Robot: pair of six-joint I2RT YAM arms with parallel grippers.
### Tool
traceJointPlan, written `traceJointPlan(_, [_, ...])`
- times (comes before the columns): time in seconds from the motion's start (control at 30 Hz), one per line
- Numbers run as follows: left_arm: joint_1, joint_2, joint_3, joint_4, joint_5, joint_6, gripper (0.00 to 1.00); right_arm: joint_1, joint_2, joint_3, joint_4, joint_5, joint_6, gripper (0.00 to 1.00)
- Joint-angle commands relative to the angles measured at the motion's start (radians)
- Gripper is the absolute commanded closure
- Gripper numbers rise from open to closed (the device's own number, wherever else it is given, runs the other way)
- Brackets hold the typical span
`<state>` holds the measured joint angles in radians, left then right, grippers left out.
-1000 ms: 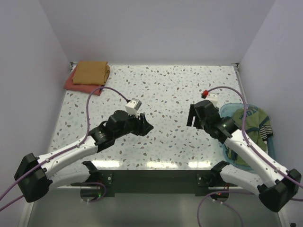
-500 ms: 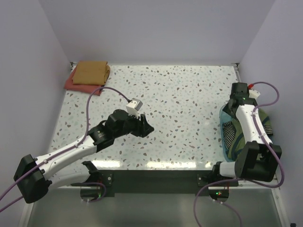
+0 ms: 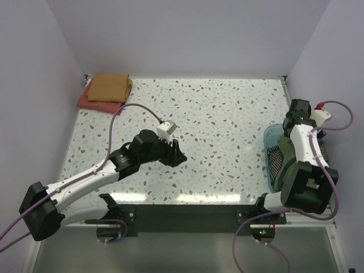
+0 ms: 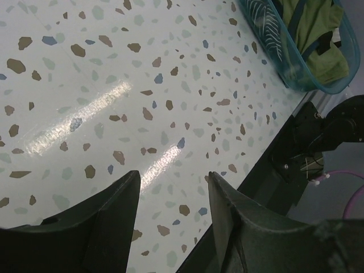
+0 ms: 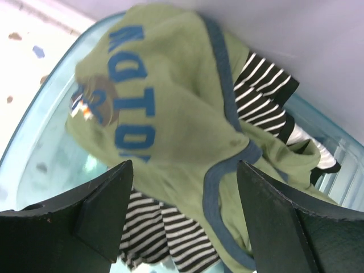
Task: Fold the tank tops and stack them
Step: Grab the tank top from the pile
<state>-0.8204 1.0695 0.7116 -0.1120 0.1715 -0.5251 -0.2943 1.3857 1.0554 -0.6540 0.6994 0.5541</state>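
An olive green tank top (image 5: 170, 102) with navy trim and a blue print lies bunched on a black-and-white striped tank top (image 5: 165, 233) inside the blue basket (image 5: 40, 131). My right gripper (image 5: 185, 165) hangs open just above the green cloth, nothing between its fingers. From above, the right gripper (image 3: 297, 116) is over the basket (image 3: 271, 149) at the table's right edge. A folded mustard top (image 3: 111, 86) rests on a folded red one (image 3: 90, 103) in the far left corner. My left gripper (image 3: 179, 154) hovers open over the bare speckled table (image 4: 114, 68).
White walls close in the table on the left, back and right. The basket (image 4: 267, 34) with the green top (image 4: 310, 28) shows at the upper right of the left wrist view. Purple cables loop from both wrists.
The right arm swung from the middle of the table out to the right and now stands over the basket. The left arm stayed nearly in place.
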Motion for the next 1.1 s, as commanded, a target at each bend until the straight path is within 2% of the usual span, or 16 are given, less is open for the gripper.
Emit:
traceJointPlan(0.0, [0.004, 0.018, 0.051, -0.002, 0.046, 0.048, 0.44, -0.011, 0.050, 0.009, 0.086, 0.110, 0.070, 0.23])
traceJointPlan(0.23, [0.030, 0.046, 0.052, 0.005, 0.075, 0.057, 0.44, -0.012, 0.116, -0.024, 0.189, 0.157, 0.119, 0.26])
traceJointPlan(0.27, [0.032, 0.050, 0.052, 0.009, 0.086, 0.056, 0.44, -0.012, 0.113, -0.047, 0.218, 0.155, 0.125, 0.31])
traceJointPlan(0.33, [0.033, 0.052, 0.054, 0.011, 0.091, 0.054, 0.44, -0.012, 0.096, -0.087, 0.252, 0.140, 0.116, 0.50])
traceJointPlan(0.37, [0.035, 0.052, 0.051, 0.011, 0.092, 0.054, 0.44, -0.012, 0.089, -0.097, 0.270, 0.137, 0.113, 0.68])
traceJointPlan(0.43, [0.035, 0.047, 0.048, 0.011, 0.092, 0.053, 0.44, -0.012, 0.070, -0.112, 0.271, 0.126, 0.112, 0.85])
traceJointPlan(0.47, [0.035, 0.046, 0.046, 0.008, 0.089, 0.053, 0.44, -0.012, 0.064, -0.110, 0.260, 0.115, 0.109, 0.99])
traceJointPlan(0.6, [0.037, 0.030, 0.048, 0.003, 0.083, 0.050, 0.44, -0.012, -0.028, -0.094, 0.218, 0.033, 0.073, 1.00])
traceJointPlan(0.7, [0.040, 0.020, 0.049, -0.003, 0.072, 0.047, 0.44, -0.012, -0.135, -0.046, 0.168, -0.090, 0.027, 1.00])
traceJointPlan(0.87, [0.055, -0.029, 0.065, -0.023, 0.039, 0.030, 0.45, -0.008, -0.243, 0.148, 0.061, -0.418, -0.023, 1.00])
traceJointPlan(0.93, [0.072, -0.052, 0.083, -0.044, 0.022, 0.027, 0.45, 0.006, -0.274, 0.246, 0.066, -0.548, -0.031, 1.00])
traceJointPlan(0.97, [0.090, -0.062, 0.091, -0.052, 0.005, 0.027, 0.45, 0.023, -0.275, 0.285, 0.059, -0.634, -0.028, 1.00])
traceJointPlan(1.03, [0.118, -0.083, 0.111, -0.066, -0.007, 0.019, 0.45, 0.125, -0.258, 0.409, 0.057, -0.667, -0.023, 1.00])
traceJointPlan(1.07, [0.156, -0.086, 0.120, -0.078, -0.010, 0.014, 0.45, 0.259, -0.245, 0.455, 0.051, -0.632, -0.023, 1.00])
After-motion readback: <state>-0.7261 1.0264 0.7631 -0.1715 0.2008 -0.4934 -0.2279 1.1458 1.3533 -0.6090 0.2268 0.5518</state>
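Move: The green tank top on the pile in the blue bin is under the right gripper, its middle about 2 cm back and 6 below. Striped cloth shows at both sides of it: one part some 11 cm left of the gripper and 4 back, the other about 7 cm right and level. The bin's middle lies some 4 cm back, 3 left and 10 below. From the left gripper the green tank top is roughly 52 cm right, 6 ahead and 9 below. Sink the wide-open right gripper about 4 cm onto the green tank top, easing slightly forward and right, and shut the fingers on a fold of it. Then pull up fast, some 23 cm, bearing left and forward late, while the fingers swing from pointing right-and-down round towards forward. Let the empty left gripper dip a little, then rise forward and left. ##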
